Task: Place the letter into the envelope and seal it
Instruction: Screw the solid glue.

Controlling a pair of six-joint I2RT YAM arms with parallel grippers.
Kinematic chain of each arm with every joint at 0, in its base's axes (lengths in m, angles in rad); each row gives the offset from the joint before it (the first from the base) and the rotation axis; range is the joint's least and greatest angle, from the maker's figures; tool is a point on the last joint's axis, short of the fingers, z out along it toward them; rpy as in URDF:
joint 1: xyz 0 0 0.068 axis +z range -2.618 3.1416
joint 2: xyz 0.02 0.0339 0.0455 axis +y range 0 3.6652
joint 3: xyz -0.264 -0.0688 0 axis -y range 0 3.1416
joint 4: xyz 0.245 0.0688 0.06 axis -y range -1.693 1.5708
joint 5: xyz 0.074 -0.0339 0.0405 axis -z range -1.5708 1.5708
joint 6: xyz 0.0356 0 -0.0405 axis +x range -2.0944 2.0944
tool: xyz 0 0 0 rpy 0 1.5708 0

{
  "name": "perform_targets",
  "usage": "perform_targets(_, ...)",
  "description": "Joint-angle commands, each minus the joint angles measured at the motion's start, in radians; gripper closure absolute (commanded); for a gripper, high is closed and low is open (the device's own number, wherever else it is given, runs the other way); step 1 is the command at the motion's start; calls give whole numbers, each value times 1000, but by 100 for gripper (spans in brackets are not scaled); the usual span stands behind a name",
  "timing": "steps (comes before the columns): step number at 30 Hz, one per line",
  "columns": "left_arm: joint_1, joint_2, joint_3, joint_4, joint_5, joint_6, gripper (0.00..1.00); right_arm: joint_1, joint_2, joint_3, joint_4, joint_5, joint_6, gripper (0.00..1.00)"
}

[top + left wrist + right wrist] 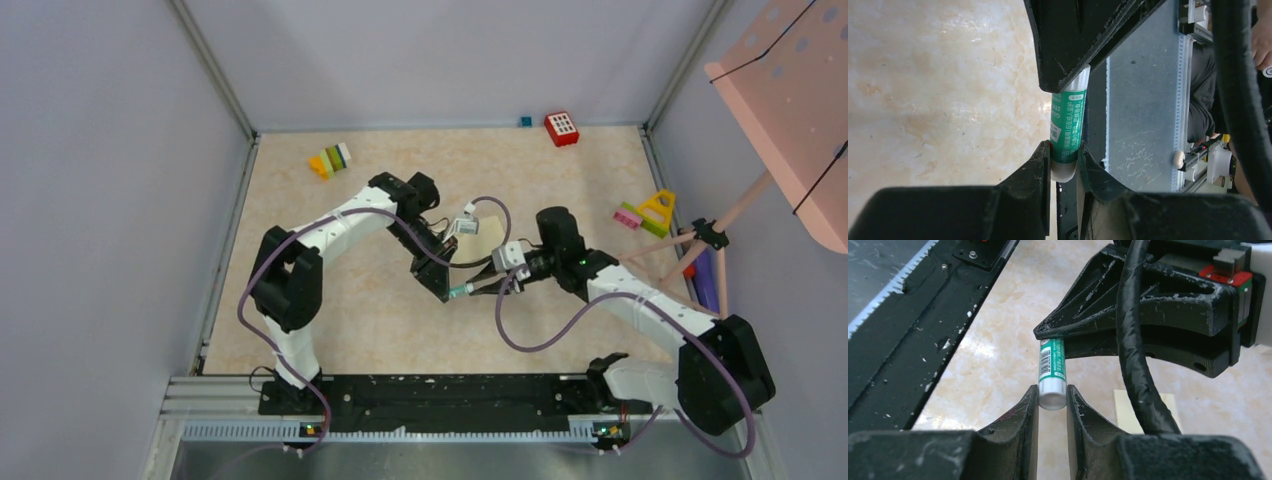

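Observation:
A green glue stick (462, 291) hangs level above the table between both grippers. My left gripper (1064, 157) is shut on the stick's pale end; the green label (1068, 125) runs away from it. My right gripper (1052, 397) has both jaws pressed on the silvery-white opposite end of the glue stick (1052, 370). The two grippers (447, 290) (480, 287) face each other tip to tip. The pale cream-yellow envelope (487, 245) lies flat on the table behind them, partly covered by a cable (1143, 410). The letter is not in view.
Toy blocks lie at the back: a multicoloured one (330, 160), a red one (561, 128), and a yellow triangle (655, 210). A pink perforated board on a tripod (790, 110) stands at the right. The black base rail (420, 395) runs along the near edge.

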Motion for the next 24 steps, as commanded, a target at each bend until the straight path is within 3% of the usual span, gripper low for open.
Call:
perform_targets(1,-2,-61,-43,220,-106,-126,95,21,33,53,47,-63,170,90)
perform_targets(8,-3,-130,-125,432,-296,-287,92,19,127,141,40,2,475,87)
perform_targets(14,-2,-164,-143,488,-371,-320,89,3,194,199,43,30,722,86)
perform_targets(17,-1,-190,-162,523,-394,-337,78,-3,208,210,31,33,779,88)
perform_targets(20,5,-209,-167,535,-390,-346,57,-7,191,193,59,41,812,91)
perform_targets(24,58,-206,-157,517,-284,-345,40,-15,155,178,76,37,799,91)
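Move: The glue stick is already held end to end between the hands, its middle about 3 cm right of the left hand point and 1 cm ahead, and some 3 cm left of the right hand point and 1 cm back, nearly level with both. The envelope lies on the table roughly 12 cm ahead of the left hand, 7 cm to its right and 15 cm below; from the right hand it is some 10 cm ahead, 1 cm right and 16 cm below. The glue stick, still pinched at both ends, is carried forward and about 2 cm down while the hands twist against each other: the right rolls nearly 40 degrees about its leftward-pointing fingers, forward side dipping, the left turning the opposite way more slightly. The left fingers then open as that hand goes on forward, about 5 cm in all; the right keeps its pinch, stops forward and rises slightly. ##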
